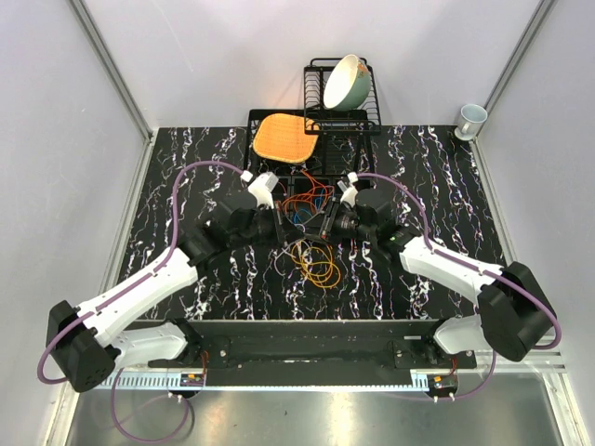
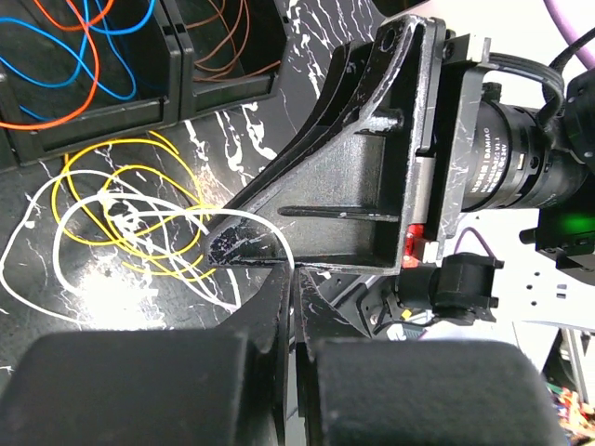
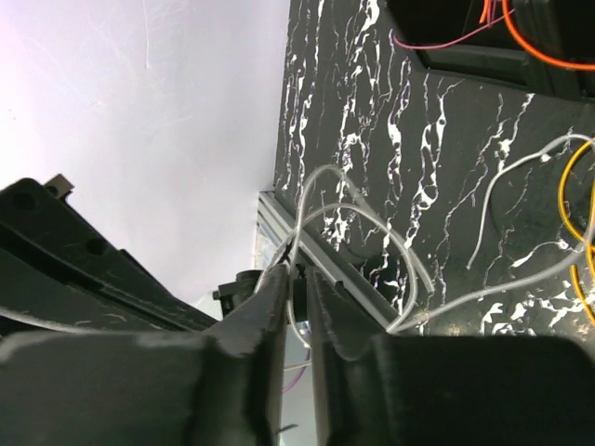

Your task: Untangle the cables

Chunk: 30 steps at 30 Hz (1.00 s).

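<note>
A pile of yellow and white cables [image 1: 318,265] lies on the black marbled table between my arms. Red and blue cables [image 1: 307,198] sit in a black tray behind it. My left gripper [image 1: 279,227] and right gripper [image 1: 327,223] meet tip to tip above the pile. In the left wrist view my left gripper [image 2: 296,271] is shut on a white cable [image 2: 263,221], which loops left over a yellow cable [image 2: 121,142]. In the right wrist view my right gripper [image 3: 297,269] is shut on the white cable [image 3: 358,208], which arches to the right.
A black divided tray [image 2: 177,56] holds blue, orange and brown cables. A dish rack [image 1: 316,67] with a pale bowl [image 1: 346,81] stands at the back. A woven mat [image 1: 284,137] lies beside it. A cup [image 1: 471,118] stands at the back right.
</note>
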Each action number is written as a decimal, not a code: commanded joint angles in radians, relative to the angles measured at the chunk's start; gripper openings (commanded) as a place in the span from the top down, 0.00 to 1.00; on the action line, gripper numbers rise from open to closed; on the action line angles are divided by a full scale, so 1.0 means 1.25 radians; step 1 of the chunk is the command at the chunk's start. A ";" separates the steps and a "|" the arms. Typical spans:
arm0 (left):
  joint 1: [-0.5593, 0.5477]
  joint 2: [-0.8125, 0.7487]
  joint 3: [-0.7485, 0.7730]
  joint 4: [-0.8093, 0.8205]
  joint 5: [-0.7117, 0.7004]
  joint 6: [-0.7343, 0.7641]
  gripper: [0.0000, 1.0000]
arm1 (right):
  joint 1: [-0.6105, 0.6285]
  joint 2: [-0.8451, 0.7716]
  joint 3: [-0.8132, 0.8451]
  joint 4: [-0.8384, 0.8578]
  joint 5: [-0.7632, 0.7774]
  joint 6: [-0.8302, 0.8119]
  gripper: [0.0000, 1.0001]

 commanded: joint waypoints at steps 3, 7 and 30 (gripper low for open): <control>0.010 0.001 -0.011 0.056 0.059 -0.013 1.00 | 0.015 -0.003 -0.004 0.055 -0.010 -0.001 0.93; 0.013 -0.001 -0.006 0.043 0.050 -0.009 0.98 | 0.016 -0.019 -0.007 0.019 0.019 -0.011 1.00; 0.014 -0.330 0.001 -0.481 -0.428 0.151 0.01 | -0.172 -0.091 0.507 -0.493 0.116 -0.272 1.00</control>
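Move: The white cable's strand is pinched in the left gripper's tips, and its next bit runs between the right gripper's closing tips, so it is practically at both hand points. The yellow cable lies on the table, about 1 cm ahead of the left hand, 5 cm to its right and 20 cm below. The orange cable, in the box's middle compartment, lies roughly 15 cm ahead of the left hand, 2 cm to its right and 17 cm below. Finish closing the right gripper on the white strand beside the left fingertips, then open the left gripper wide to hand it over and draw that hand away to the left, about 14 cm and slightly back. With the right fingers shut, sweep up some 18 cm, also to the right and forward, turning the fingers upward, to haul the white cable off the table and away from the yellow one. ##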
